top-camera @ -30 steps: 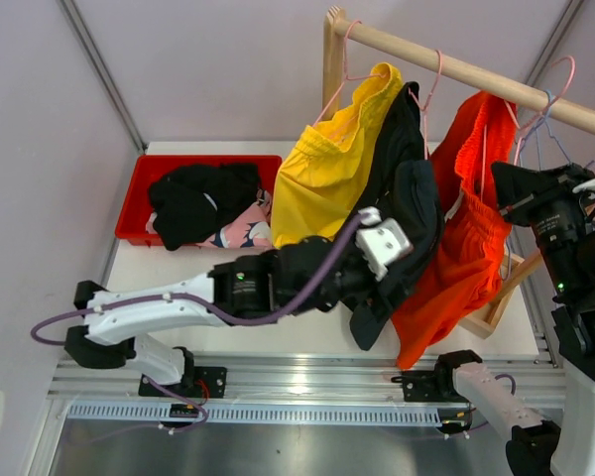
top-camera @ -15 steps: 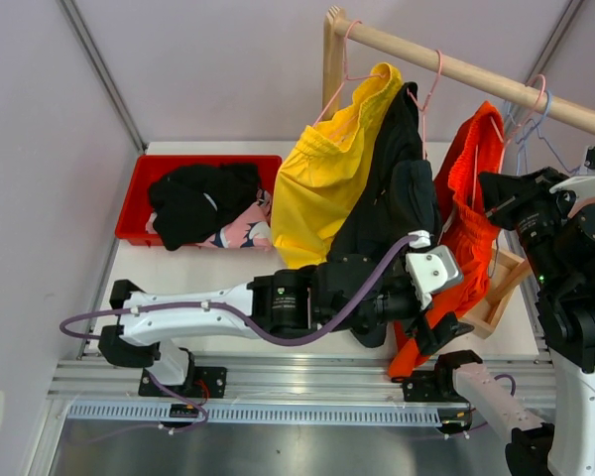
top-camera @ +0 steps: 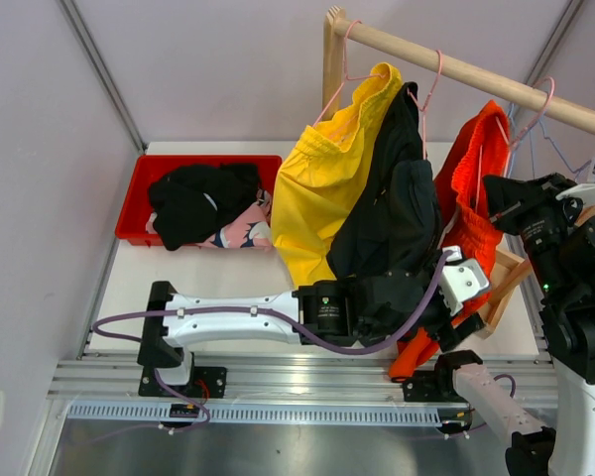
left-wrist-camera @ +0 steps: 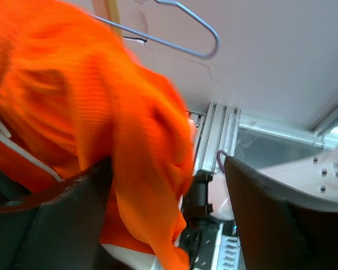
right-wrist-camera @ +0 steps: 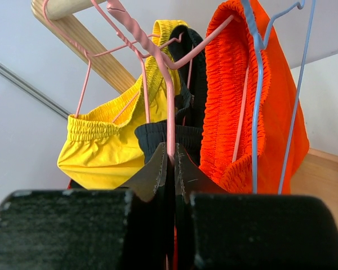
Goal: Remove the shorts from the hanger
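Three pairs of shorts hang from the wooden rail [top-camera: 456,67]: yellow shorts [top-camera: 327,169], black shorts [top-camera: 397,198] and orange shorts [top-camera: 471,198]. My left gripper [top-camera: 446,327] is at the lower part of the orange shorts. In the left wrist view its jaws stand wide, and a fold of the orange shorts [left-wrist-camera: 73,101] hangs between them at my left gripper [left-wrist-camera: 169,214]. My right gripper [right-wrist-camera: 170,160] is shut on the wire of a pink hanger [right-wrist-camera: 170,112], beside the orange waistband [right-wrist-camera: 231,84]. From above, my right gripper [top-camera: 498,193] is at the orange shorts' right side.
A red bin [top-camera: 149,169] at the back left holds a black pair [top-camera: 198,198] and a pink patterned pair [top-camera: 240,230]. A blue hanger [right-wrist-camera: 256,112] hangs by the orange shorts. The rack's wooden base [top-camera: 506,288] lies at the table's right.
My left arm has swept right from the black shorts to the bottom of the orange shorts, and its jaws have narrowed slightly. The orange shorts and right gripper have shifted a little.
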### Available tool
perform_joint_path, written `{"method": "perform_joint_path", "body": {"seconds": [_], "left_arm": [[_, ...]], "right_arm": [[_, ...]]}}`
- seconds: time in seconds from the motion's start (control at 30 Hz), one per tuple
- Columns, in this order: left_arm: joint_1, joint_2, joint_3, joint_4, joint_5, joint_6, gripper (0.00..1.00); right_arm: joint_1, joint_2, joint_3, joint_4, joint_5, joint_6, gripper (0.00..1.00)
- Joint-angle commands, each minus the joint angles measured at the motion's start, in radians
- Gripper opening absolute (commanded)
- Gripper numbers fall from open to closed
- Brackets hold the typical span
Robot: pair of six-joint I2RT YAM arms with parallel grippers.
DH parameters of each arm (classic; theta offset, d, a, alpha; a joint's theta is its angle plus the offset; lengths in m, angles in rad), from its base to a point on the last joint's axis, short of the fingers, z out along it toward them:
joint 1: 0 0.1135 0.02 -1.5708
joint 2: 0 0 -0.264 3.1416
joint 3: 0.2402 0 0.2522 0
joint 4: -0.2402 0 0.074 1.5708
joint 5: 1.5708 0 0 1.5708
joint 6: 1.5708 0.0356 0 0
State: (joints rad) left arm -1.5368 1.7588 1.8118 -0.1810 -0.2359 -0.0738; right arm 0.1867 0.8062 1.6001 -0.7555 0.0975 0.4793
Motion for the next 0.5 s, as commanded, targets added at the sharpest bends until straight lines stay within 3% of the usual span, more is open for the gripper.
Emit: {"method": "perform_joint_path", "body": {"seconds": [0.0,0.03,0.1,0.13,0.23,0.47], "left_arm": [[0.032,-0.009,0.018,0.098,-0.034,-0.004,0.74],[0.040,-0.010,0.015,0.106,-0.037,-0.004,0.58],[0.043,-0.013,0.003,0.126,-0.040,-0.004,0.39],[0.044,-0.015,0.004,0.133,-0.043,-0.003,0.25],[0.044,-0.027,-0.009,0.149,-0.036,-0.004,0.00],[0.018,-0.106,-0.117,0.175,-0.035,-0.043,0.00]], "right_arm": [[-0.001,-0.022,0.014,0.081,0.007,0.012,0.00],[0.000,-0.024,0.012,0.079,0.004,0.012,0.00],[0.000,-0.029,0.006,0.076,0.002,0.015,0.00],[0.000,-0.033,0.003,0.077,0.004,0.016,0.00],[-0.003,-0.038,-0.011,0.082,0.004,0.019,0.00],[0.000,-0.035,-0.034,0.099,0.016,0.012,0.00]]}}
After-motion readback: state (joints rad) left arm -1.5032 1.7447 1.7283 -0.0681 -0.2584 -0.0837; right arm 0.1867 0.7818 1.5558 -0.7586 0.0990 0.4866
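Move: The orange shorts hang just ahead of the open left fingers: their middle is about 8 cm forward, 2 cm right and about level, and their near edge is only a few centimetres off. The dark shorts hang some 10 cm forward and 13 cm left of the left hand. The pink hanger is roughly 16 cm forward and 13 cm above it. From the right hand, already shut on that hanger, the orange shorts' middle lies about 5 cm back, 5 right and 12 below. The near edge of the orange shorts is taken between the left fingers: that hand, pointing right, goes forward about 2.5 cm and slightly up into the cloth while its fingers shut from nearly wide open and pinch a fold, then sinks some 2 cm with it. The right hand keeps its hold on the pink hanger, easing down about a centimetre. ##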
